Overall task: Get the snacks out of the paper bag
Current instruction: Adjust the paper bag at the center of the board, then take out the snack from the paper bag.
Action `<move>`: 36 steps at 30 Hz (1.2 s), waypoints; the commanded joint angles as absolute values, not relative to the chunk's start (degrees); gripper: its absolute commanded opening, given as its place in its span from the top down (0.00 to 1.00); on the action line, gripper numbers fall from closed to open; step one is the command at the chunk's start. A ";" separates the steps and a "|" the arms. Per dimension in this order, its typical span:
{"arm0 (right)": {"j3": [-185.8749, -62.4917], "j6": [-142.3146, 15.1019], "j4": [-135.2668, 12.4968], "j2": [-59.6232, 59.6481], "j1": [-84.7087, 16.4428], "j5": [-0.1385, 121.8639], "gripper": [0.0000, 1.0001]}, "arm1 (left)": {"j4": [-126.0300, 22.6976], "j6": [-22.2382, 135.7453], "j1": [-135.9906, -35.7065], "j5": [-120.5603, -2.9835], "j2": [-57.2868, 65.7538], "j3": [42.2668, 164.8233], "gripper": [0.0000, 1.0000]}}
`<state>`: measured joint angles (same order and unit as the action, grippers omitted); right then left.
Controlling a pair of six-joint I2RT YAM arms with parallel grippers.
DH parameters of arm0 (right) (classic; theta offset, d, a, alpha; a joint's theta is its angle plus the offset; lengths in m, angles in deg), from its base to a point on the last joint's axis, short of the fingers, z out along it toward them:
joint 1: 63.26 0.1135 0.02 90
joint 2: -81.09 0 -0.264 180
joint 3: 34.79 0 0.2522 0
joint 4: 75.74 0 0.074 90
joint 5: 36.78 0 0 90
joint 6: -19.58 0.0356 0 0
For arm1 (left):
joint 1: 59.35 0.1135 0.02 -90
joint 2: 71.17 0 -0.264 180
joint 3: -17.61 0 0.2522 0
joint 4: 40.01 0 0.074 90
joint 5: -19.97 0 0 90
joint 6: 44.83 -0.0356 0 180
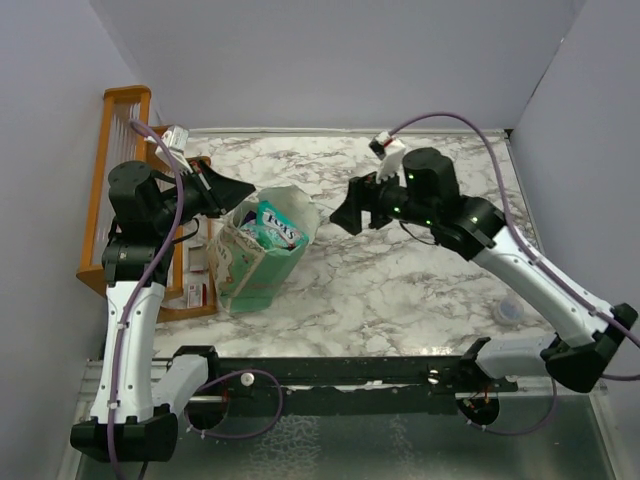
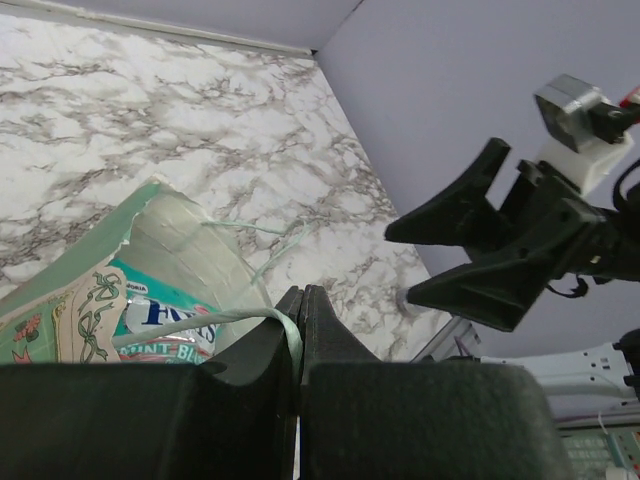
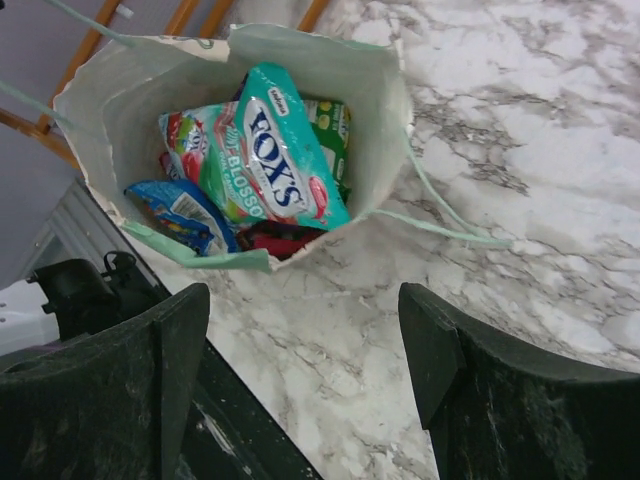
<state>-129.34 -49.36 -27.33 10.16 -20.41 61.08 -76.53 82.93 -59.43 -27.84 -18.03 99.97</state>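
The mint-green paper bag [image 1: 245,270] stands left of centre with its mouth open. Snacks fill it: a teal packet [image 3: 280,150] lies on top, with blue [image 3: 180,215], red [image 3: 275,238] and green [image 3: 330,125] packets beneath it. My left gripper [image 2: 301,292] is shut on the bag's thin string handle [image 2: 200,318], at the bag's upper left rim [image 1: 240,190]. My right gripper [image 1: 345,215] hovers open just right of the bag's mouth. Nothing sits between its fingers [image 3: 180,340], and only bare marble shows below them. The bag's other handle [image 3: 450,230] sticks out from the rim in the air.
An orange wooden rack [image 1: 125,110] stands along the left edge, behind the left arm. A small red-and-white box [image 1: 195,292] lies by the bag's left side. A round translucent disc [image 1: 508,312] rests on the marble near the right arm's forearm.
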 commanded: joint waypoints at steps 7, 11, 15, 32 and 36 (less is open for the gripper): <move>-138.23 -49.73 -34.65 -4.80 -16.16 64.74 0.23 | -64.29 84.97 -59.35 -15.89 -17.26 99.28 1.00; -134.36 -48.18 -40.37 -7.53 -15.94 69.83 0.22 | -59.99 87.89 -59.35 -14.50 -16.50 98.04 1.00; -133.94 -47.85 -43.64 -11.43 -14.61 70.73 0.22 | -61.83 86.59 -59.31 -14.10 -15.53 98.42 1.00; -135.16 -47.22 -43.70 -20.73 -8.97 67.25 0.48 | -58.75 91.43 -59.48 -12.62 -11.94 98.97 1.00; -130.58 -44.55 -48.64 -17.83 -8.94 66.74 0.71 | -54.93 94.19 -60.56 -12.40 -10.33 99.43 1.00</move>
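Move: The teal snack pouch, inside the open paper bag, lies about 17 cm left of the right hand, 3 cm ahead and 14 cm lower. A blue packet sits some 5 cm nearer than the pouch and 4 cm further left; a green packet lies about 4 cm beyond the pouch. From the left hand, which already holds a bag handle, the pouch is roughly 20 cm below, 3 cm ahead and 3 cm right. Left keeps the handle; right reaches about 16 cm left, 13 down into the bag, closing on the pouch. ##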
